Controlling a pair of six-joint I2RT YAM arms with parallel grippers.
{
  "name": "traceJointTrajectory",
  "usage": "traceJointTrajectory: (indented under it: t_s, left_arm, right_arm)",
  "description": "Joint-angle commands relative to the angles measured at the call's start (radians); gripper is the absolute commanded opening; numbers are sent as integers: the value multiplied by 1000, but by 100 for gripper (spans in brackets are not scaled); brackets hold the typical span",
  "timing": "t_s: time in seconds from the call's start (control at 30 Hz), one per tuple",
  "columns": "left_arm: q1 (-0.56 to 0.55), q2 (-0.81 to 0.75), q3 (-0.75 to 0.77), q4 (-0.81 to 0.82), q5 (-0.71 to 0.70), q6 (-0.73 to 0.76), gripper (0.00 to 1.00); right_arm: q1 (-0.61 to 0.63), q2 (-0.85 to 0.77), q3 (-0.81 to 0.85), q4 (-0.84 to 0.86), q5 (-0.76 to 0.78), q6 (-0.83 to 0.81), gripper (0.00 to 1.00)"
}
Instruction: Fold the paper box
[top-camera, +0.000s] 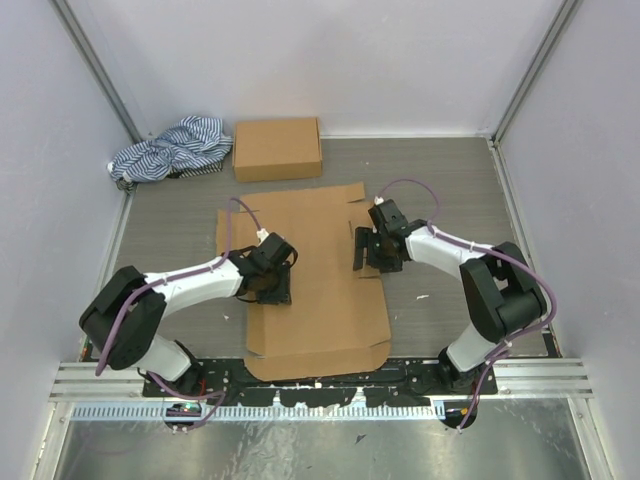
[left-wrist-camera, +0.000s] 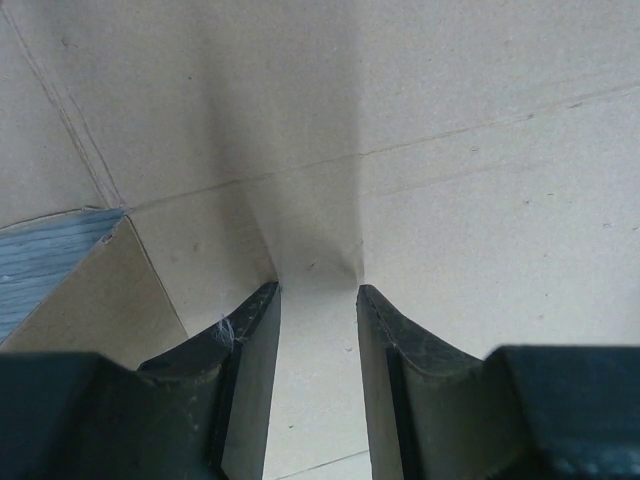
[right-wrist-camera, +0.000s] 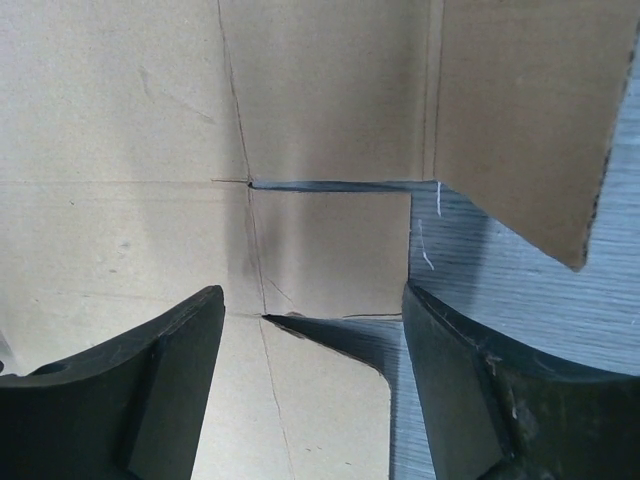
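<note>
The paper box (top-camera: 310, 215) is a flat brown cardboard blank spread over the middle of the table. My left gripper (top-camera: 274, 290) points down onto its left-centre panel. In the left wrist view the jaws (left-wrist-camera: 318, 300) stand partly apart, tips against the cardboard (left-wrist-camera: 450, 150) near a crease, with nothing gripped. My right gripper (top-camera: 368, 255) is at the blank's right edge. Its jaws (right-wrist-camera: 312, 300) stand wide open on either side of a small side flap (right-wrist-camera: 330, 250) between two slits, touching nothing.
A folded brown box (top-camera: 277, 148) stands at the back, with a striped blue-white cloth (top-camera: 165, 150) to its left. Grey table (right-wrist-camera: 500, 290) shows beside the blank's right edge. White walls close in on three sides.
</note>
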Motion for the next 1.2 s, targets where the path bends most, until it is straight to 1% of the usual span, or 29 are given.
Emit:
traceJointTrajectory:
  t_s: [0.0,0.37,0.47,0.53,0.67,0.7,0.77,0.9,0.97,1.03,1.17]
  left_arm:
    - [-29,94,-41,32,-7,-16,43]
    - [-32,105,-41,27,-17,-18,43]
    - [-34,109,-40,27,-17,-19,43]
    - [-36,107,-40,27,-18,-19,43]
    - [-38,102,-47,27,-21,-21,43]
    - [-38,99,-49,26,-22,-21,43]
    - [-39,92,-52,24,-26,-21,43]
    - [-39,79,-58,16,-32,-21,43]
    - [-38,76,-60,14,-32,-19,43]
    - [-40,74,-63,14,-33,-19,43]
    - [-39,70,-69,14,-34,-19,43]
  right_arm:
    - [4,28,7,51,-72,-2,76]
    - [33,-155,66,-8,-105,29,74]
    - [44,-179,80,-1,-157,34,75]
    - [48,-186,77,29,-219,41,74]
    - [60,-173,64,79,-289,56,73]
    - [61,-167,65,78,-281,55,73]
    - [61,-164,68,60,-214,52,73]
    - [60,-164,107,-48,15,36,74]
    - [52,-152,118,-90,105,28,76]
    - [23,-127,114,-102,111,20,77]
    - [-19,-84,86,-73,112,10,77]
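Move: The right hand stands low at the small tab in the blank's right edge, the tab about 1 cm ahead and 1 cm to its right, just below it. The right side flap lies roughly 10 cm ahead of that hand and 3 cm to its right. From the left hand, whose fingertips are on the panel, this flap is some 18 cm ahead and 23 cm to the right. The left-edge notch is around 3 cm ahead and 7 cm left of the left hand. The right finger comes free of the tab's outer edge. The open right hand rises about 8 cm while swinging 6 cm left over the panel with a sideways tilt, then swings back right and forward, levelling and sinking slightly. The left fingertips keep resting on the panel and drag it about 1 cm to the right. ##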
